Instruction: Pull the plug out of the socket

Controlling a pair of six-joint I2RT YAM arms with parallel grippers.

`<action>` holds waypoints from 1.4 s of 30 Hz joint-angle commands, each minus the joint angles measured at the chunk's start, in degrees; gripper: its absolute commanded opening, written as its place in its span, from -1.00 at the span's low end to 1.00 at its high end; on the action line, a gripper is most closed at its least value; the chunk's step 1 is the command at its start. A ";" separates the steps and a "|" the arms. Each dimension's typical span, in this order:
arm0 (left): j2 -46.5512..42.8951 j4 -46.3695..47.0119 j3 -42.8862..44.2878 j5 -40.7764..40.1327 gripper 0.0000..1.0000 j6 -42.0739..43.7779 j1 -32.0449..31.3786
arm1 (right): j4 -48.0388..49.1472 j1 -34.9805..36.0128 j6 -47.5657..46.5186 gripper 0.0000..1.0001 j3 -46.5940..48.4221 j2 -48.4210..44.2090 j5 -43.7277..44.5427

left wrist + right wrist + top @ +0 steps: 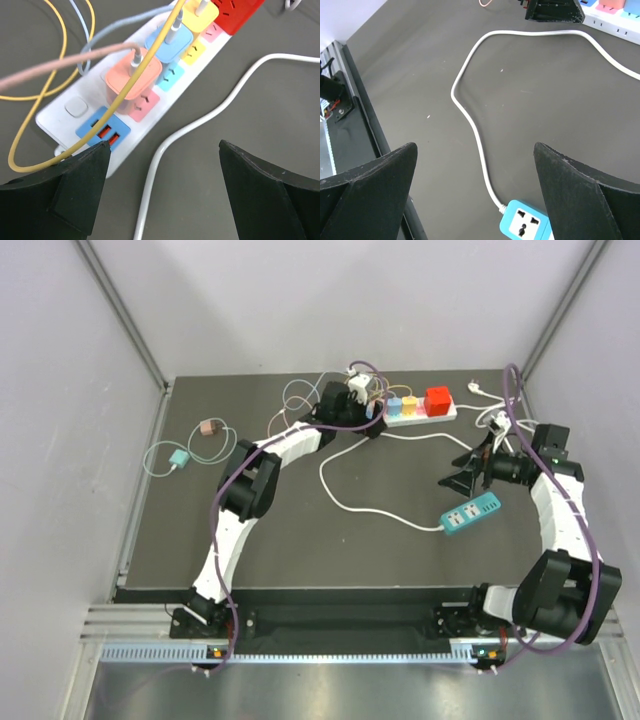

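A white power strip (425, 412) lies at the back of the table with an orange-pink plug (133, 80), a blue plug (170, 42), a yellow plug (199, 18) and a red block (437, 399) plugged into it. My left gripper (374, 423) is open and empty at the strip's left end. In the left wrist view the gripper (164, 152) hangs just short of the strip (65, 120), touching no plug. My right gripper (458, 469) is open and empty, apart from the strip, above the teal socket block (526, 225).
A white cable (345, 502) runs from the teal socket block (471, 512) across the mat and past the front of the strip. Thin yellow, pink and blue leads (60, 65) loop behind the strip. Two small loose chargers (193, 443) lie at the far left. Walls close in on both sides.
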 commanded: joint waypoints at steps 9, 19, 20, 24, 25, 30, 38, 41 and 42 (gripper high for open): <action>4.15 7.91 6.17 7.16 0.75 9.32 2.01 | -4.81 -3.68 -5.30 1.00 1.09 -0.53 -6.16; 9.33 10.54 13.11 10.34 0.65 11.69 3.42 | -11.93 -6.85 -11.98 0.99 2.77 0.70 -8.97; 9.60 10.98 13.38 10.78 0.63 12.22 3.43 | -12.37 -7.11 -12.42 0.99 2.85 0.78 -9.14; 10.92 13.71 14.52 13.68 0.32 12.49 3.43 | -14.31 -7.81 -14.35 0.99 3.38 1.40 -9.67; 11.53 13.89 14.87 13.69 0.23 12.40 3.43 | -14.92 -7.90 -14.62 0.99 3.38 1.49 -9.76; 12.94 14.24 16.63 15.62 0.08 11.87 3.25 | -16.33 -8.43 -16.11 0.99 3.91 2.01 -9.94; 13.73 14.24 16.54 17.46 -0.10 12.48 2.99 | -17.91 -8.96 -17.44 0.99 4.35 2.46 -10.38; 13.91 14.68 16.54 17.82 -0.07 12.49 2.46 | -18.26 -9.22 -17.79 0.99 4.43 2.63 -10.46; 14.08 15.03 16.63 17.99 -0.03 12.57 2.28 | -18.35 -9.48 -17.96 1.00 4.44 2.54 -10.55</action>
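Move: The salmon plug on the white power strip lies about 6 cm ahead of the left hand, 2 cm to its right and barely lower. Beyond the plug along the strip, the blue plug sits about 8 cm ahead and 6 cm right of the hand, the yellow plug 9 ahead and 11 right. From the right hand the salmon plug is some 30 cm ahead, 13 cm left and 12 cm down. The left hand reaches 5 cm forward and closes around the salmon plug; the right eases 3 cm back-right. ##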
